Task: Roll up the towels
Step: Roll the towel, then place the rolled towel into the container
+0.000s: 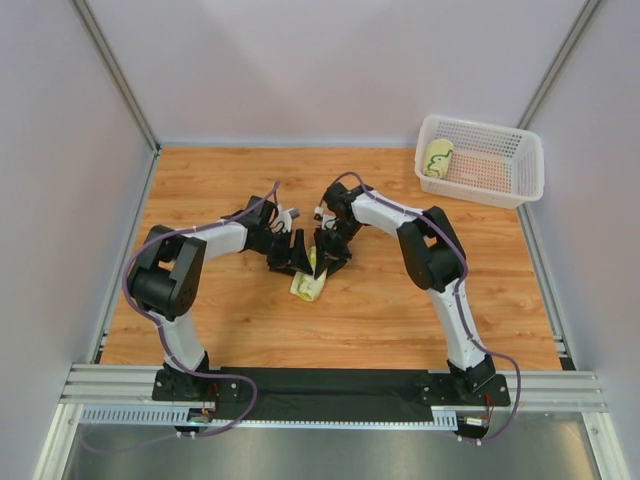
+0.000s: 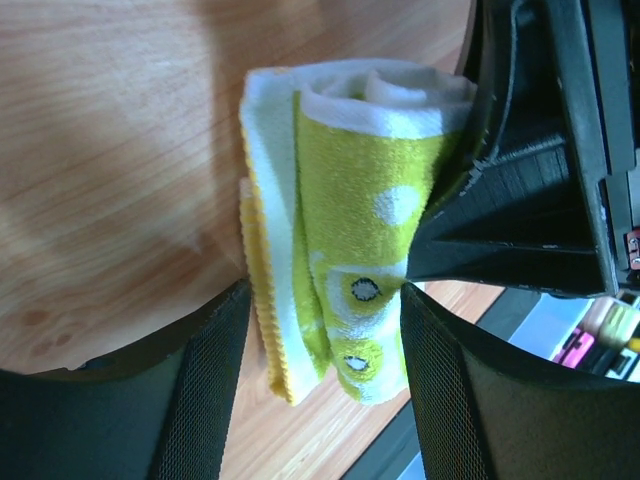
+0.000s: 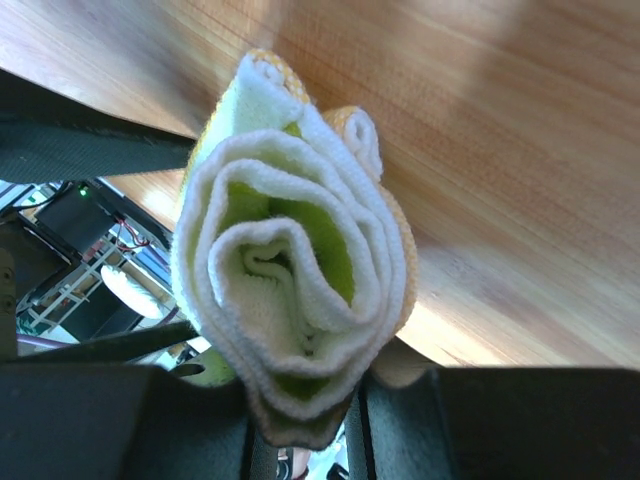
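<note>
A rolled towel (image 1: 308, 285), cream with lime-green prints and a yellow edge band, rests on the wooden table between the two arms. In the right wrist view I see the towel's spiral end (image 3: 290, 290), and my right gripper (image 3: 300, 425) is shut on its lower part. My left gripper (image 2: 322, 300) straddles the same towel (image 2: 350, 230) with its jaws open and a gap on the left side. A second rolled towel (image 1: 437, 158) lies in the white basket (image 1: 520, 165).
The basket stands at the back right corner of the table. Grey walls enclose the table on three sides. The right gripper's black finger (image 2: 520, 200) presses close beside the roll in the left wrist view.
</note>
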Controlling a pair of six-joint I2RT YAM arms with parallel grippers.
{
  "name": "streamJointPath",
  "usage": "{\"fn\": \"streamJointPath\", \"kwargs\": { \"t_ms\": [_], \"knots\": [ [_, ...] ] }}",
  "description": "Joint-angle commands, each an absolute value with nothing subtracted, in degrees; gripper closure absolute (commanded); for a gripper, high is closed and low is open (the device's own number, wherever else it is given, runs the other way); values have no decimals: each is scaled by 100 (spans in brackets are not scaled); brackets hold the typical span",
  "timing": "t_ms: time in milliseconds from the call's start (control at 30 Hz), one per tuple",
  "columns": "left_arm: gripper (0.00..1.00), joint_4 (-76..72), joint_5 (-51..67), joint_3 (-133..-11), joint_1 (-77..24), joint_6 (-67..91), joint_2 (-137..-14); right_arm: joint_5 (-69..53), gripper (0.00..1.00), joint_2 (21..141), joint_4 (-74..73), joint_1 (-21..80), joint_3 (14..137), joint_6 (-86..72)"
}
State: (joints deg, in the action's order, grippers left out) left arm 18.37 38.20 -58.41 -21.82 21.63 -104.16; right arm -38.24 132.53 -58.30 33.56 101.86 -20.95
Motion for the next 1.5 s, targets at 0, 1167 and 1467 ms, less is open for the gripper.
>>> {"fn": "streamJointPath", "kwargs": {
  "t_ms": [0, 1167, 1467],
  "knots": [
    [32, 1538, 4078, -5766, -2267, 2145, -10221, -3463, 76, 13447, -5985, 3384, 10433, -2013],
    [100, 1644, 4386, -5994, -1767, 3761, -11733, -3807, 32, 11672, -3033, 2970, 8130, -3559],
    [100, 1398, 4509, -5836, -1731, 4315, -11804, -3665, 36, 11768, -2338, 3260, 7963, -3938]
  ]
}}
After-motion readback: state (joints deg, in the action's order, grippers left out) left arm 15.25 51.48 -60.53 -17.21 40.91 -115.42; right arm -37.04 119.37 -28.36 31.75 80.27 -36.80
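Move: The towel roll lies right between the two grippers. From the left gripper's open fingers its middle is about 2 cm to the right, 1 cm back and 1 cm lower, and its loose yellow-edged hem is roughly 1 cm ahead, 1 cm right and 2 cm down. From the right gripper, which already pinches the roll, the roll's middle is some 2 cm to the left and 1 cm back, about level. Shut the left gripper almost in place, pinching the towel's loose hem at the foot of the roll. Keep that hold as you sink about 1 cm and roll the wrist some 25 degrees counter-clockwise. Meanwhile open the right fingers to let go, lift them about 3.5 cm up, forward and to the right, then lower and return left, still open, to straddle the roll. ##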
